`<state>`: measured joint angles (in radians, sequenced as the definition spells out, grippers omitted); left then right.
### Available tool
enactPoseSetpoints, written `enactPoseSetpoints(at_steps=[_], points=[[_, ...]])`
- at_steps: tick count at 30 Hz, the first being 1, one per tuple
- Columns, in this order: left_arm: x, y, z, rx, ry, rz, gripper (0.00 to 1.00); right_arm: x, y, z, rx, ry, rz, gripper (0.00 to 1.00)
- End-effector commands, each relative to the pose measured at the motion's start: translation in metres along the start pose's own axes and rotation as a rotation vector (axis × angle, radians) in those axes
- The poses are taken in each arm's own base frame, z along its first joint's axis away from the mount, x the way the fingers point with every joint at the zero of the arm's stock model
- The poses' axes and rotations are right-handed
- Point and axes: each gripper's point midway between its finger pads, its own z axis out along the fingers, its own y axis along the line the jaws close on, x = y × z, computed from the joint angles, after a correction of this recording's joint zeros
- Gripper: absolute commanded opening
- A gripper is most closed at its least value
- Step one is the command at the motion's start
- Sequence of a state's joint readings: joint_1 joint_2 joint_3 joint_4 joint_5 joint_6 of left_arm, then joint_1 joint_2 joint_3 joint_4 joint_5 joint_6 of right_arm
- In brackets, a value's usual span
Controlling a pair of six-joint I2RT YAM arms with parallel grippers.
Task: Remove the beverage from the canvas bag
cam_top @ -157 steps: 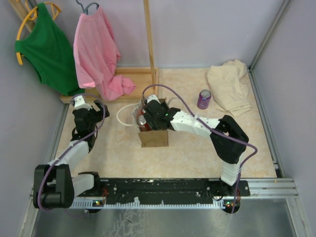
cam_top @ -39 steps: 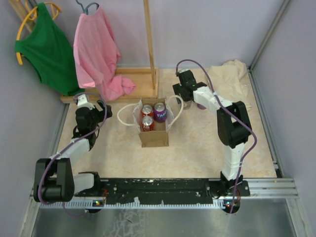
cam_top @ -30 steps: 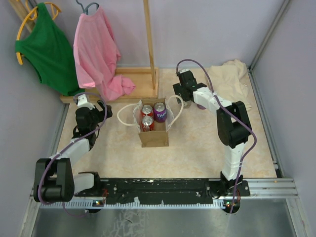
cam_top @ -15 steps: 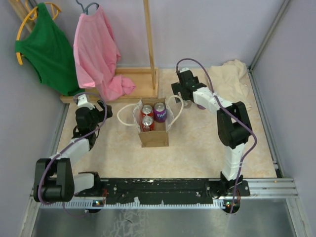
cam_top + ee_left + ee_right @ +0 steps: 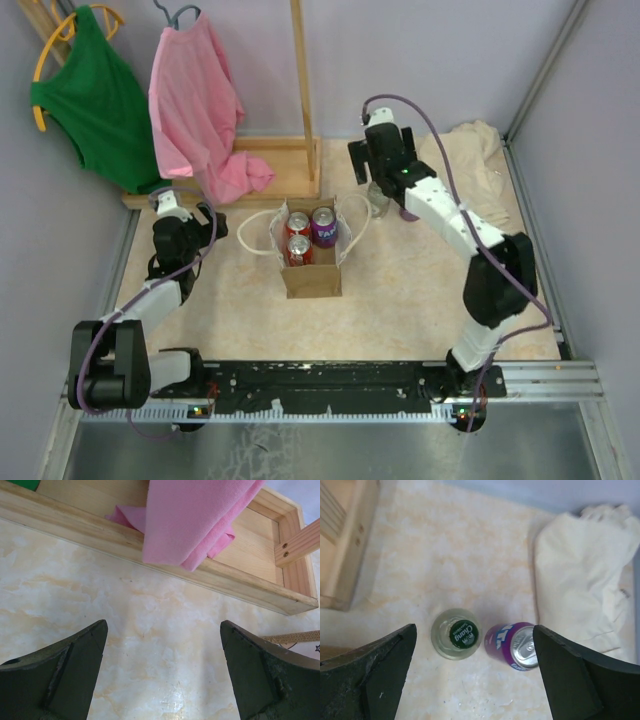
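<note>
The tan canvas bag (image 5: 311,280) with white loop handles stands mid-table. Inside it are two red cans (image 5: 298,222) and a purple can (image 5: 323,226). My right gripper (image 5: 375,178) hangs open behind and to the right of the bag. In the right wrist view that gripper (image 5: 475,630) is wide open above a clear glass bottle with a green cap (image 5: 456,633) and a purple can (image 5: 515,646), both upright on the table and touching neither finger. My left gripper (image 5: 164,625) is open over bare table at the left, holding nothing.
A beige cloth (image 5: 465,175) lies at the back right, close to the bottle and can. A wooden rack base (image 5: 270,165) with a pink garment (image 5: 195,110) and a green one (image 5: 90,95) fills the back left. Walls close in both sides.
My right gripper has opened, let go of the glass bottle beside the purple can, and lifted away above it. The left arm has not moved.
</note>
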<state>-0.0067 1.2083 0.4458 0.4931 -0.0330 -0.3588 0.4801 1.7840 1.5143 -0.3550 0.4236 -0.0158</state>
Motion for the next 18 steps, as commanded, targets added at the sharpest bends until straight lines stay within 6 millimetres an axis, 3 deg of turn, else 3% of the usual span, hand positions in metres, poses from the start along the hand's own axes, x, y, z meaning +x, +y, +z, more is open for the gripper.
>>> enactPoseSetpoints(at_steps=[1, 6, 11, 14, 18], points=[[-0.017, -0.008, 0.005, 0.023, -0.038, 0.017, 1.0, -0.111, -0.033, -0.098, 0.047, -0.342, 0.139, 0.99], [-0.02, -0.007, 0.006, 0.012, -0.045, 0.024, 1.0, -0.146, -0.022, -0.169, -0.029, -0.482, 0.146, 0.98], [-0.02, -0.007, 0.006, 0.012, -0.044, 0.025, 1.0, -0.159, 0.024, -0.214, -0.194, -0.531, 0.103, 0.85], [-0.018, -0.007, 0.005, 0.014, -0.041, 0.022, 1.0, -0.15, 0.057, -0.219, -0.299, -0.494, 0.052, 0.77], [-0.017, -0.007, 0.003, 0.019, -0.04, 0.017, 1.0, -0.121, 0.095, -0.199, -0.402, -0.384, 0.009, 0.69]])
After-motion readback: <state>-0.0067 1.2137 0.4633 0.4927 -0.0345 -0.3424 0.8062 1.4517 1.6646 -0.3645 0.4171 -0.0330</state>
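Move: The purple can still in the canvas bag lies about 14 cm left of the right hand, 8 cm back and 13 cm below. The back red can stands roughly 6 cm left of that can, the front red can the same but 7 cm nearer the base. The freed bottle is right under the right hand, some 12 cm down, the other purple can 8 cm to the bottle's right. From the left hand, the bagged purple can is about 31 cm right. Raise the empty right gripper clear of the standing bottle, some 22 cm up, swinging it back and left by about 10 cm each, over the table to a point high above the canvas bag's far right side. Let the fingers tip upward some 20 degrees and the hand turn counter-clockwise, then narrow the wide-open jaws by about a quarter, gripping nothing. ##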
